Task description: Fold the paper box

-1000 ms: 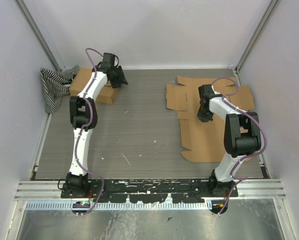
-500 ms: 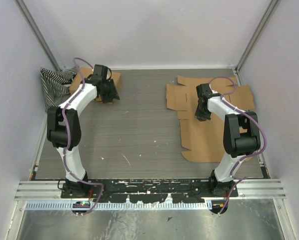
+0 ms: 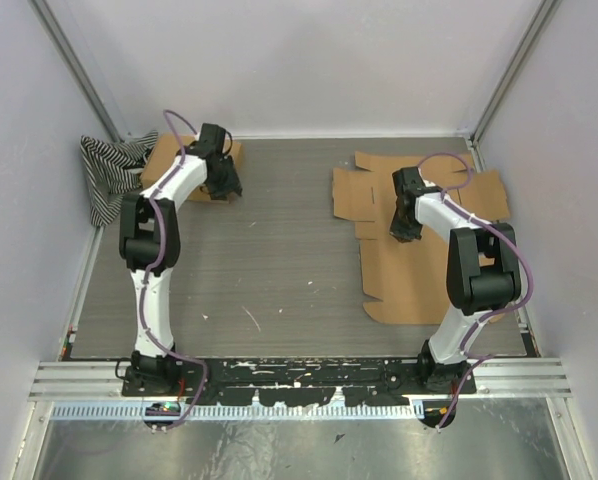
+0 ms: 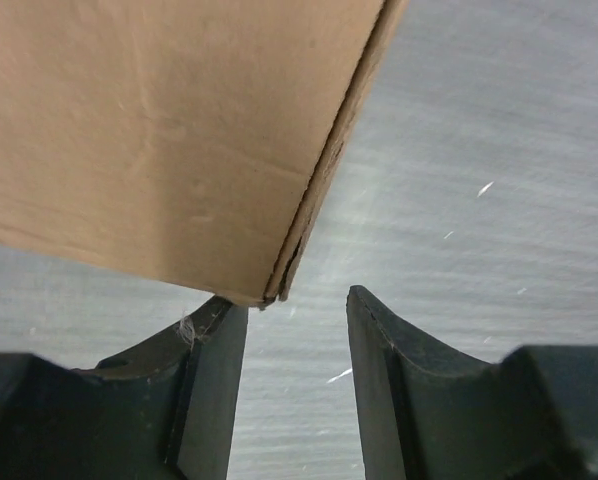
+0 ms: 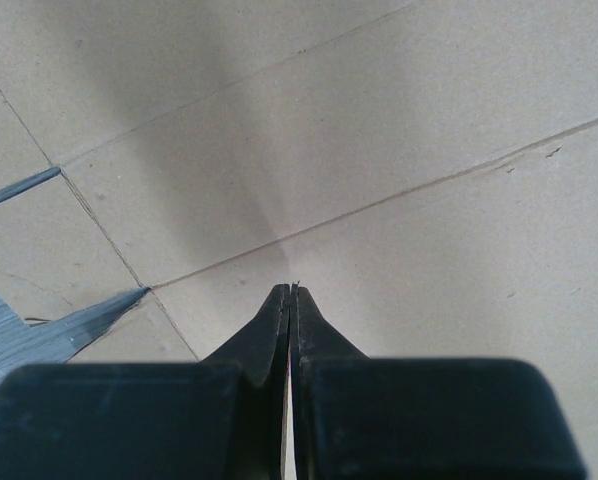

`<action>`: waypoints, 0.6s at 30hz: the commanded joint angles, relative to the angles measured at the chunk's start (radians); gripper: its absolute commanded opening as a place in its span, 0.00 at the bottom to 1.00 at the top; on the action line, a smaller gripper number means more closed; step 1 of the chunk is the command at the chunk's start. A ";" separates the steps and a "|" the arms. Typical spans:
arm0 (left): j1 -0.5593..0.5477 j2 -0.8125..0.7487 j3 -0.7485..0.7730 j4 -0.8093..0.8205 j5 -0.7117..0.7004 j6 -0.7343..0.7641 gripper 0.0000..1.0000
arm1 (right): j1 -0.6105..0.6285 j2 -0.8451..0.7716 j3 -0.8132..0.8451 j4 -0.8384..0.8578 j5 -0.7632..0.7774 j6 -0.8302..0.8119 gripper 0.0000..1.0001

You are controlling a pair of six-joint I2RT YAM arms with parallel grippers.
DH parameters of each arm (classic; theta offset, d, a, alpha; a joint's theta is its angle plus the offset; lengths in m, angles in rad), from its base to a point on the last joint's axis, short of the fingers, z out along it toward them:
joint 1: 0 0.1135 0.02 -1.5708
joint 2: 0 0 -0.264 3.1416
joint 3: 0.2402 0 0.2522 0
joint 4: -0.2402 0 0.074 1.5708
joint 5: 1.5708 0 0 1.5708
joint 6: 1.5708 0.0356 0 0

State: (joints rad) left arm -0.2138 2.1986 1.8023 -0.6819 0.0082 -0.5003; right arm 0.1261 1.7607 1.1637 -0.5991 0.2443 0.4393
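Note:
A folded brown paper box (image 3: 165, 160) sits at the back left of the table. My left gripper (image 3: 226, 186) hovers at its front right corner. In the left wrist view the box's corner (image 4: 179, 130) hangs just above the left finger (image 4: 214, 380), and the gripper (image 4: 297, 305) stands open with only table between its fingers. A flat, unfolded cardboard sheet (image 3: 419, 285) lies on the right. My right gripper (image 3: 406, 232) is shut, tips down on that sheet (image 5: 429, 120), holding nothing (image 5: 292, 292).
A black-and-white striped cloth (image 3: 107, 172) lies bunched against the left wall beside the box. Walls close in the table on the left, back and right. A metal rail (image 3: 299, 378) runs along the near edge by the arm bases.
The left arm swung its elbow out to the left and back, and its gripper moved from behind the box to its front right corner. The right arm barely moved.

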 commanded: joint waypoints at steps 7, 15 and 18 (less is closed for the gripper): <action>0.008 0.153 0.344 -0.070 0.051 0.003 0.51 | 0.010 0.008 0.035 0.014 -0.017 -0.015 0.02; -0.006 -0.090 0.054 0.111 0.136 -0.009 0.51 | 0.179 0.098 0.098 0.009 -0.064 0.022 0.01; -0.018 -0.179 -0.050 0.133 0.144 0.010 0.52 | 0.249 0.145 0.131 0.026 -0.103 0.057 0.01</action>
State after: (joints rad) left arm -0.2169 2.1670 1.8416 -0.6312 0.1059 -0.5079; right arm 0.2947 1.8690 1.2301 -0.6029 0.2054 0.4488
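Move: The folded box is right at the left hand: its middle is about 6 cm ahead and 9 cm to the left, roughly level in height, its near right corner beside the fingers. The striped cloth lies some 26 cm left and 4 cm ahead. Under the right hand's shut fingers is the flat cardboard sheet, its middle about 5 cm to the right and 2 cm below; the notched corner is about 6 cm left, the square flap 11 cm left and 9 cm ahead. Forward and slightly up goes the left hand, about 6 cm, pushing the box towards the far wall, then it draws back some 4 cm, still rising a little and drifting left, clear of the box with fingers half open. The right hand, at first still, sweeps left about 7 cm while sinking 2 cm onto the sheet, shut fingertips dragging the sheet along and turning some 10 degrees counter-clockwise. ##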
